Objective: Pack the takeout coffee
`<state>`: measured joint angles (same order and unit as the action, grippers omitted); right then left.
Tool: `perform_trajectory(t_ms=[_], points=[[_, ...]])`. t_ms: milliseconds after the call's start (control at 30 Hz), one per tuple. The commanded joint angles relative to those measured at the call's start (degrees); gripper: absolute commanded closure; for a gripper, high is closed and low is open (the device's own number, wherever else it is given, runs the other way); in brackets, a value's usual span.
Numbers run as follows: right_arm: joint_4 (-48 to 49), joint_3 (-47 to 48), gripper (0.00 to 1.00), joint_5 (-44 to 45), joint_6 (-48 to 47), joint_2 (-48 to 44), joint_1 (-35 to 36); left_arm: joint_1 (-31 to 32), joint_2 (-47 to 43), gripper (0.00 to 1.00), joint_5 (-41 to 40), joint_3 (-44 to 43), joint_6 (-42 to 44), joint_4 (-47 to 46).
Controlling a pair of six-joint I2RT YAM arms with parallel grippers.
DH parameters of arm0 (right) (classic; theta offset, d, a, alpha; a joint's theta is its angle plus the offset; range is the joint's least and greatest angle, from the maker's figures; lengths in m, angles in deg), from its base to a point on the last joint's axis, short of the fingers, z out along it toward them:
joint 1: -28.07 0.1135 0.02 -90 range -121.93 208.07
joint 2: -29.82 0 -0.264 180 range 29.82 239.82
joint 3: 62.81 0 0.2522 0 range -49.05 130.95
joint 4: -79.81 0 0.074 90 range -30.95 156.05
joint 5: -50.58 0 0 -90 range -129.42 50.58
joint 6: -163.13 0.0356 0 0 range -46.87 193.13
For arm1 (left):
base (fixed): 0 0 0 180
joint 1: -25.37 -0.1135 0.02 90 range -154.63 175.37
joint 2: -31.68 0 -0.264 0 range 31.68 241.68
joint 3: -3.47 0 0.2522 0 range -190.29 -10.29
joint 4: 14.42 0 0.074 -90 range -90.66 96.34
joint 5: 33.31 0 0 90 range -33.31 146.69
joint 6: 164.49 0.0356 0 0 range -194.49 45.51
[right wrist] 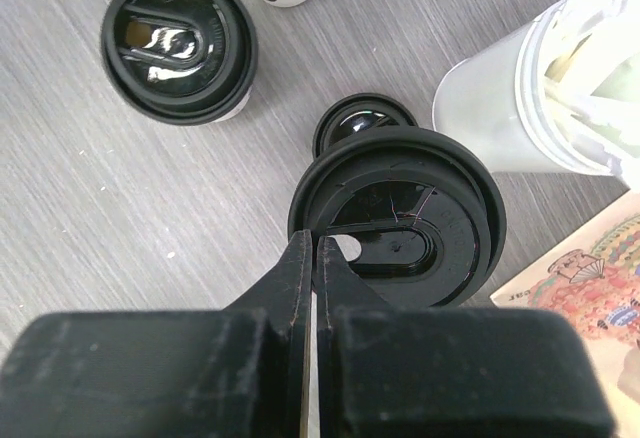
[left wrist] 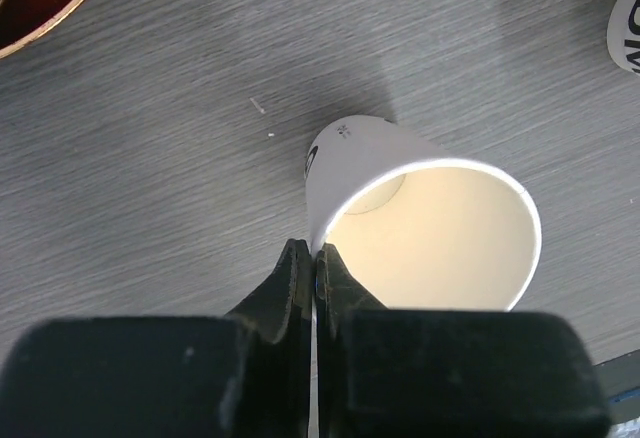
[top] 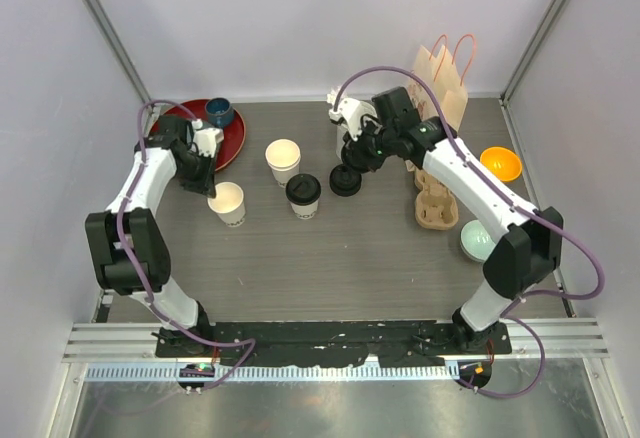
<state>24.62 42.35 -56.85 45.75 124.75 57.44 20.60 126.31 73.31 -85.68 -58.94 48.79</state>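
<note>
My left gripper (left wrist: 315, 258) is shut on the near rim of an open white paper cup (left wrist: 420, 208), one finger inside and one outside; from above that cup (top: 228, 203) stands left of centre under the gripper (top: 213, 190). My right gripper (right wrist: 318, 248) is shut on the edge of a black lid (right wrist: 400, 218), held over the table (top: 345, 180). Another black lid (right wrist: 365, 118) lies below it. A second open cup (top: 283, 161) and a lidded cup (top: 303, 196) stand mid-table.
A tan pulp carrier (top: 437, 203) lies at the right, a paper bag (top: 443, 73) behind it. A white cylinder of sticks (right wrist: 520, 108) stands beside the held lid. A red tray (top: 235, 143) with a blue bowl (top: 219, 111) sits back left. Orange (top: 500, 163) and pale green (top: 475, 241) bowls sit at the far right.
</note>
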Motion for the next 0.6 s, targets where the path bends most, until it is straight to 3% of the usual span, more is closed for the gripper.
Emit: perform_trajectory(t_ms=[0,200,300,567], points=[[2.6,-2.0,0.99,3.4,2.1,-7.6,2.3,0.1,-3.6,1.00,1.7,0.6,-0.6,0.3],[2.1,-4.5,0.99,8.0,3.4,-12.9,6.8,5.0,-14.9,1.00,2.2,5.9,-0.1,4.6],[1.4,-4.8,0.99,8.7,4.3,-14.2,8.0,16.0,-19.8,1.00,1.7,8.8,0.7,6.6],[-1.1,-5.7,0.99,9.2,5.2,-17.1,8.3,35.4,-23.7,1.00,-0.2,9.9,0.9,9.4]])
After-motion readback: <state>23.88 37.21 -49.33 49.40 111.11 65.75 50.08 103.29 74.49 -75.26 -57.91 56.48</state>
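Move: My left hand already pinches the rim of the open paper cup standing below it. The clear table it heads for is about 20 cm to its right, 17 cm nearer me. Level with that hand, the lidded cup stands 25 cm to the right; the stacked cups are 20 cm right, 9 cm farther out. From my right hand, holding a black lid, the paper cup is some 38 cm left, 2 cm nearer and 16 cm below; the lid stack is 5 cm ahead, 4 cm left. I lift the cup by its rim with my left hand, then sweep it about 14 cm right and 13 cm back towards the clear table, rising some 5 cm and turning it roughly 30 degrees clockwise, fingers staying shut. My right hand keeps its pinch on the lid while drawing back and up, about 6 cm each way, away from the lid stack, and then nearly stops. ##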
